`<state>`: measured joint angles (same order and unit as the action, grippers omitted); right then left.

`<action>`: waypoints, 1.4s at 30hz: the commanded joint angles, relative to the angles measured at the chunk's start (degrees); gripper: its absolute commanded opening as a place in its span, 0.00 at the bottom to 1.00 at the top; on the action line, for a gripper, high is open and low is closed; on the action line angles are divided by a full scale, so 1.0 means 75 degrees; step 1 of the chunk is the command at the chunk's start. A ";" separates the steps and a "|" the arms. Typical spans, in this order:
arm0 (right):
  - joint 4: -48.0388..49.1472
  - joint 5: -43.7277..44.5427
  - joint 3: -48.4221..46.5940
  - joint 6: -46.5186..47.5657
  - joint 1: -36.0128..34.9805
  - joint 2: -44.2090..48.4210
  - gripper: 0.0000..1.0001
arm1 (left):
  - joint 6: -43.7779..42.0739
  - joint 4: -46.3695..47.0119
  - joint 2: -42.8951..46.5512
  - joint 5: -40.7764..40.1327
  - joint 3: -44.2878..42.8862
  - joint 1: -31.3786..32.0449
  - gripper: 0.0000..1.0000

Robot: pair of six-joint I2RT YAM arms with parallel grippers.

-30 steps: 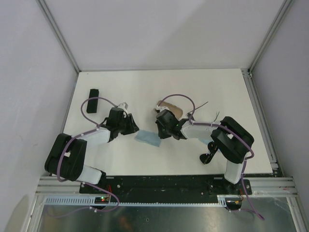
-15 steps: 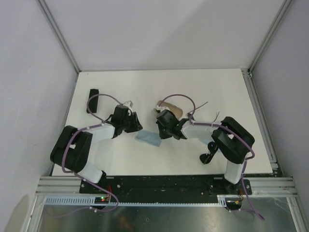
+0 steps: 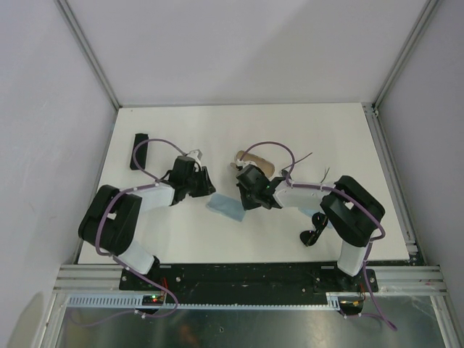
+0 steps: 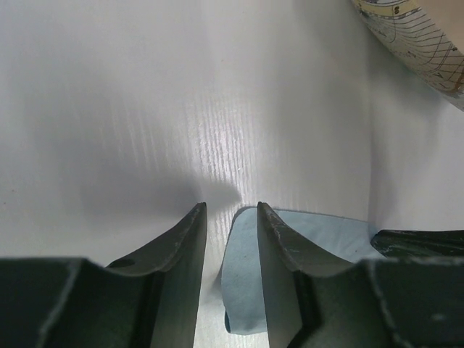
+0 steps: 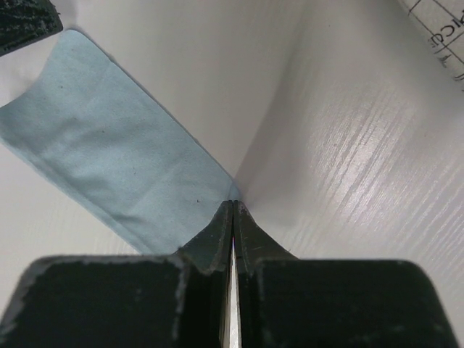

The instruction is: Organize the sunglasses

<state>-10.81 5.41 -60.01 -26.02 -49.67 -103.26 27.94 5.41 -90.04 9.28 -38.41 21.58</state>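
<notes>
A folded light-blue cloth [image 3: 223, 209] lies on the white table between my two grippers. My right gripper [image 5: 233, 201] is shut, its tips pinching the near corner of the cloth [image 5: 109, 138]. My left gripper [image 4: 230, 206] is open and straddles the opposite edge of the cloth [image 4: 243, 279], which lies between its fingers. In the top view the left gripper [image 3: 206, 187] and right gripper [image 3: 243, 199] face each other across the cloth. The chunky black sunglasses [image 3: 315, 233] lie by the right arm's base. Thin wire temples of the other sunglasses [image 3: 303, 156] poke out behind the right arm.
A beige patterned oval case [image 3: 255, 158] lies just beyond the right gripper, half hidden by it; its edge shows as the beige case [image 4: 428, 36] in the left wrist view. A black oblong case [image 3: 138, 150] lies at the far left. Grey walls enclose the table.
My left gripper has moved slightly to the right, at the cloth's edge. The right gripper's jaws have closed at the cloth's corner.
</notes>
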 commanded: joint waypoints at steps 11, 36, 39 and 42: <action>-0.0131 -0.0012 -0.0009 -0.0004 0.0108 0.0343 0.02 | -0.0333 -0.0341 -0.0509 0.0089 -0.0217 0.0444 0.33; -0.0072 -0.0205 -0.0003 -0.0080 0.0148 0.0291 0.02 | -0.0309 -0.0657 -0.0444 0.0283 0.0086 0.0576 0.22; -0.0074 -0.0216 -0.0009 -0.0081 0.0152 0.0293 0.02 | -0.0302 -0.0658 -0.0561 0.0330 0.0022 0.0593 0.14; -0.0071 -0.0248 -0.0009 -0.0077 0.0157 0.0308 0.02 | -0.0312 -0.0656 -0.0670 0.0397 -0.0070 0.0610 0.05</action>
<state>-12.08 3.81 -59.90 -26.09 -48.73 -102.83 26.94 5.48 -92.18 12.23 -39.13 25.19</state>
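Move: The left hand is aimed at the blue cloth's far left corner, a centimetre or so from its tips; the cloth's middle is about 5 cm to its right, 6 cm back and 1 cm below. The open sunglasses case is roughly 13 cm right and 10 cm ahead. From the right hand, the cloth's middle lies about 6 cm left, level with it and 1 cm below; the case is some 16 cm ahead and 3 cm right. The left hand slides right about 2 cm just over the table onto the cloth's near-lying corner, then draws back about 2 cm with a slight clockwise turn, sinking a touch at the end while its part-open fingers close almost shut on the cloth's edge there. The right hand stays practically in place with its fingers still shut and its tips on the cloth's right end, holding that end down. ##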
